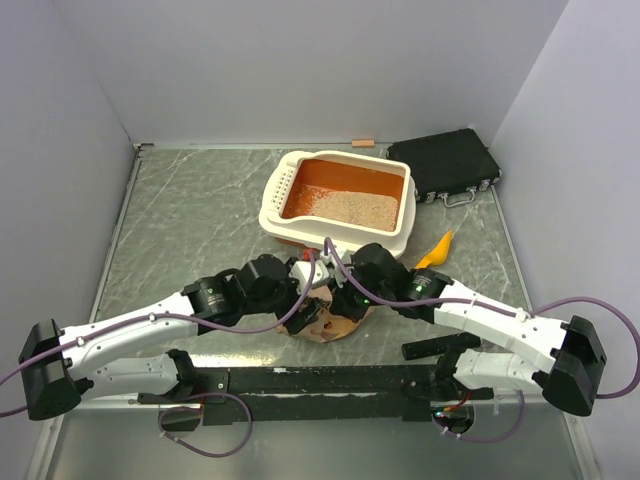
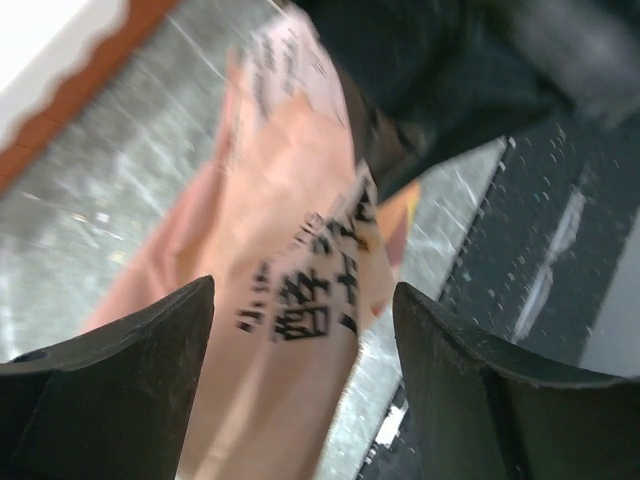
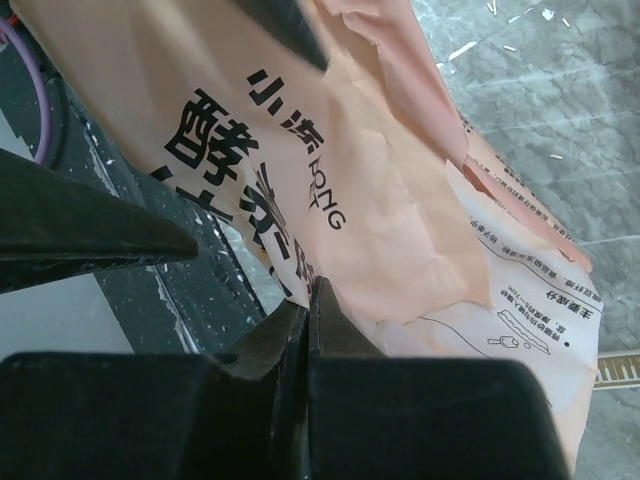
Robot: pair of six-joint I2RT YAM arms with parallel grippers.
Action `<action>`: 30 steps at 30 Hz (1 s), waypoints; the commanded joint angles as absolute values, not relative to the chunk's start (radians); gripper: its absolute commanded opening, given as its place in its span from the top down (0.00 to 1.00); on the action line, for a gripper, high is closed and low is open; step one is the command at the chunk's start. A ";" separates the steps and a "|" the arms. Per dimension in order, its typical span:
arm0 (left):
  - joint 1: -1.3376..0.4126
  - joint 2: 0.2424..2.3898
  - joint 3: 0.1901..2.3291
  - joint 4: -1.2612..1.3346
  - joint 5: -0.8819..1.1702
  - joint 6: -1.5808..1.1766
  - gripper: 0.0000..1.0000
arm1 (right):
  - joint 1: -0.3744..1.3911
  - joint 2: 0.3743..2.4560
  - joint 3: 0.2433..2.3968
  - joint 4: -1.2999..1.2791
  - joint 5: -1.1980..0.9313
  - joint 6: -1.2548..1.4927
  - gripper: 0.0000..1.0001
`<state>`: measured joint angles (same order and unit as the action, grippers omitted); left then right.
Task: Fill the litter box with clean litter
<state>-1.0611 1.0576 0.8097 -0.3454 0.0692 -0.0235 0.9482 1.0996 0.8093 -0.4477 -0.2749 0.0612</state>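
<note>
The litter box (image 1: pixel 283 192), orange with a cream rim, stands at the back centre, and a layer of beige clean litter (image 1: pixel 352 208) covers part of its floor. In front of it a crumpled tan paper bag (image 1: pixel 331 324) with dark print lies on the table between both arms. My left gripper (image 2: pixel 302 290) is open, its two fingers straddling the bag (image 2: pixel 290 250) without pressing it. My right gripper (image 3: pixel 311 290) is shut, its tips pinching an edge of the bag (image 3: pixel 380 170). The bag's mouth and contents are hidden.
A black flat case (image 1: pixel 445 165) lies at the back right beside the box. A small orange-yellow scoop (image 1: pixel 435 250) rests on the table right of the box's front corner. A black base rail (image 1: pixel 320 382) runs along the near edge. Grey walls close in three sides.
</note>
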 commanded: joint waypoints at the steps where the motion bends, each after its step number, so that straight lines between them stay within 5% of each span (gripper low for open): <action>1: -1.066 1.042 0.775 -0.313 0.164 -0.057 0.24 | 0.946 1.057 0.805 -0.471 -0.316 0.061 1.00; 4: -1.066 1.037 0.758 -0.314 0.147 -0.057 0.41 | 0.946 1.054 0.807 -0.476 -0.318 0.060 1.00; 5: -1.066 1.046 0.765 -0.325 0.140 -0.051 0.67 | 0.946 1.052 0.807 -0.476 -0.318 0.063 1.00; 7: -1.068 1.063 0.775 -0.342 0.068 -0.048 0.99 | 0.948 1.045 0.805 -0.479 -0.316 0.066 1.00; 9: -1.066 1.071 0.775 -0.342 0.029 -0.041 0.99 | 0.946 1.037 0.804 -0.483 -0.316 0.063 0.92; 10: -1.066 1.066 0.772 -0.338 0.011 -0.040 0.99 | 0.946 1.026 0.801 -0.488 -0.313 0.063 0.76; 13: -1.066 1.023 0.759 -0.350 -0.086 -0.029 0.99 | 0.948 0.996 0.793 -0.491 -0.266 0.071 0.57; 16: -1.066 0.973 0.753 -0.383 -0.198 -0.011 0.99 | 0.942 0.960 0.808 -0.491 -0.191 0.066 0.47; 23: -1.066 0.786 0.715 -0.334 -0.195 0.129 0.99 | 0.927 0.937 0.897 -0.505 -0.032 -0.141 0.39; 25: -1.066 0.762 0.704 -0.337 -0.175 0.149 0.99 | 0.919 0.933 0.903 -0.494 -0.015 -0.242 0.29; 30: -1.066 0.715 0.667 -0.347 -0.143 0.135 0.99 | 0.902 0.966 0.905 -0.480 -0.064 -0.435 0.27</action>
<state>-1.0702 0.7681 0.6636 -0.4431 -0.1246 0.1070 0.9123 0.9516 0.8597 -0.4953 -0.0612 -0.2241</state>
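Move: The litter bag's upper edge runs between the open left fingers, its grip spot about 2 cm to the hand's right, 1 back and 2 below. From the right hand, still pinching the bag, that spot lies some 6 cm left and 2 back, about level in height. The litter box's middle is roughly 28 cm ahead of the right hand, neither left nor right, 8 below; the yellow scoop 16 ahead, 26 right, 12 below. Left hand dips, pinches the bag edge, draws it 7 cm left; right lets go, rising forward 5 cm. ##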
